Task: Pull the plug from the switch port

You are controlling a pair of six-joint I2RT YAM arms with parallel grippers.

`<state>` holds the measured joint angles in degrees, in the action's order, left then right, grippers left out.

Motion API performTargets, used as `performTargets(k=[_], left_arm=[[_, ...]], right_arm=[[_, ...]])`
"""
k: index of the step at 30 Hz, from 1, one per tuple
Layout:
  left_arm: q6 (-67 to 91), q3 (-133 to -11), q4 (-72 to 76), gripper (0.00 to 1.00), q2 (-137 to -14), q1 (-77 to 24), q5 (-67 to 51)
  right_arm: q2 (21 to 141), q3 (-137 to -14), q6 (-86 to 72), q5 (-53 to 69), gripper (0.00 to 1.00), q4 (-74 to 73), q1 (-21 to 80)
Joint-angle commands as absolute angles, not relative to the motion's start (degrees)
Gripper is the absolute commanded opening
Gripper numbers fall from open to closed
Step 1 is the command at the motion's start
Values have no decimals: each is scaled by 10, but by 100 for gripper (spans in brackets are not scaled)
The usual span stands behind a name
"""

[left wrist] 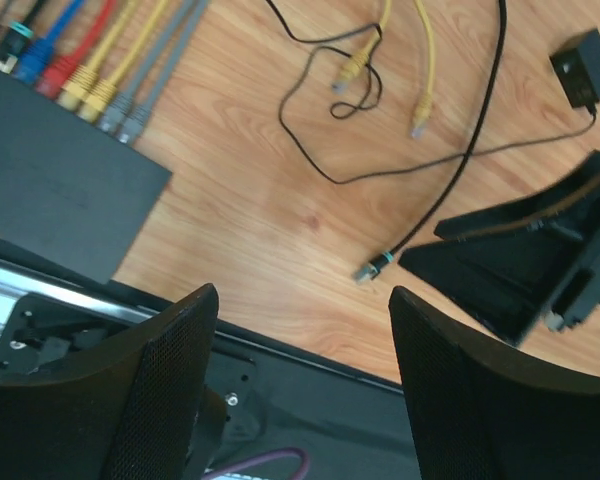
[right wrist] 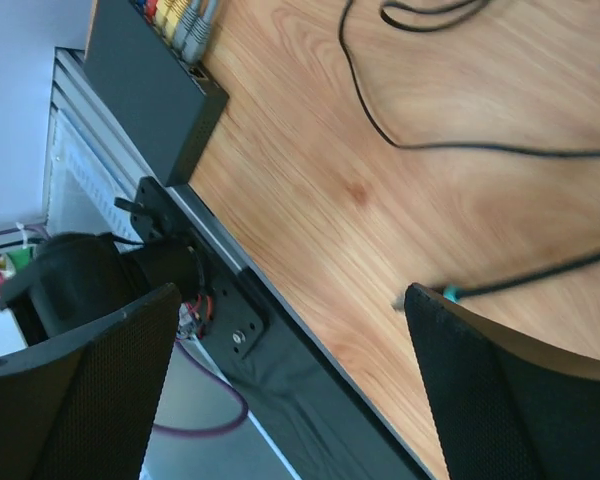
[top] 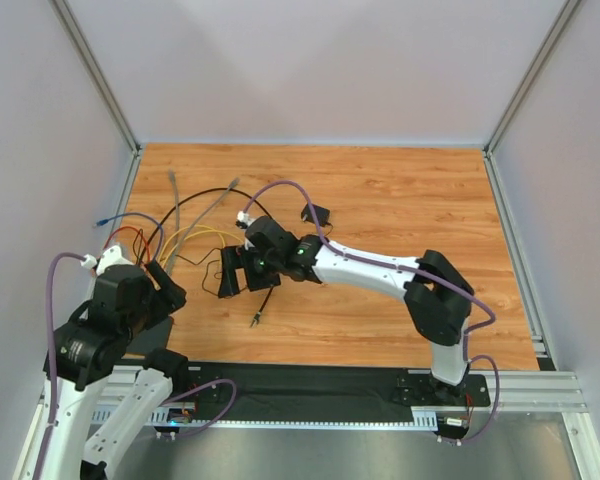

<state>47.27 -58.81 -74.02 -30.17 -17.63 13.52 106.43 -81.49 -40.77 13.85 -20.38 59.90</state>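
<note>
The switch port (left wrist: 50, 190) is a flat black box at the table's near left, mostly hidden under my left arm in the top view (top: 152, 336). A row of plugs (left wrist: 90, 85) sits in its edge: blue, red, yellow and grey ones, and a teal-ringed black one (left wrist: 15, 32). A loose teal-ringed plug (left wrist: 370, 268) on a black cable lies free on the wood (top: 253, 322). My left gripper (left wrist: 302, 292) hangs open and empty over the table's front edge. My right gripper (right wrist: 292, 290) is open and empty too, just above the loose plug (right wrist: 420, 297).
A small black adapter block (top: 315, 213) with a thin cord lies behind the right gripper (top: 242, 276). Loose yellow cables (left wrist: 420, 70) and grey ones (top: 205, 205) sprawl at the back left. A black rail (left wrist: 310, 380) runs along the near edge.
</note>
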Motion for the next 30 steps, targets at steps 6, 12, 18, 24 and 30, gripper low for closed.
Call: performTargets(k=[6, 12, 18, 24, 30], left_arm=[[414, -643, -817, 77, -276, -177, 218], [381, -657, -828, 77, -306, -177, 271], [369, -661, -817, 76, -344, -177, 306], [345, -660, -797, 76, -359, -177, 297], [353, -682, -808, 76, -372, -178, 305]], right_arm=[[1221, -967, -491, 204, 78, -155, 587], [1296, -1060, -496, 221, 72, -167, 597], [1374, -1142, -506, 236, 60, -111, 604], [1451, -1234, -544, 229, 59, -94, 610], [1528, -1316, -583, 221, 58, -83, 627]])
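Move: The right hand is aimed at the grey plug at the right end of the switch's row, about 22 cm to its left, some 1 cm ahead and 11 cm below; the switch body sits 5 cm farther left and 6 cm nearer the base than that plug. The loose black plug lies about 3 cm right of the right hand, 1 cm back and 12 below. From the left hand, the switch is level, 12 cm left and 20 below, with the grey plug 6 cm ahead, 7 left. Sweep the right gripper about 17 cm left towards the grey end of the plug row, sinking some 6 cm and edging 5 cm forward, while its fingers flatten towards the left by about 15 degrees and close partway, still empty. Carry the open left gripper 5 cm left towards a place over the switch, rising slightly and rolling its left side up about 20 degrees. ##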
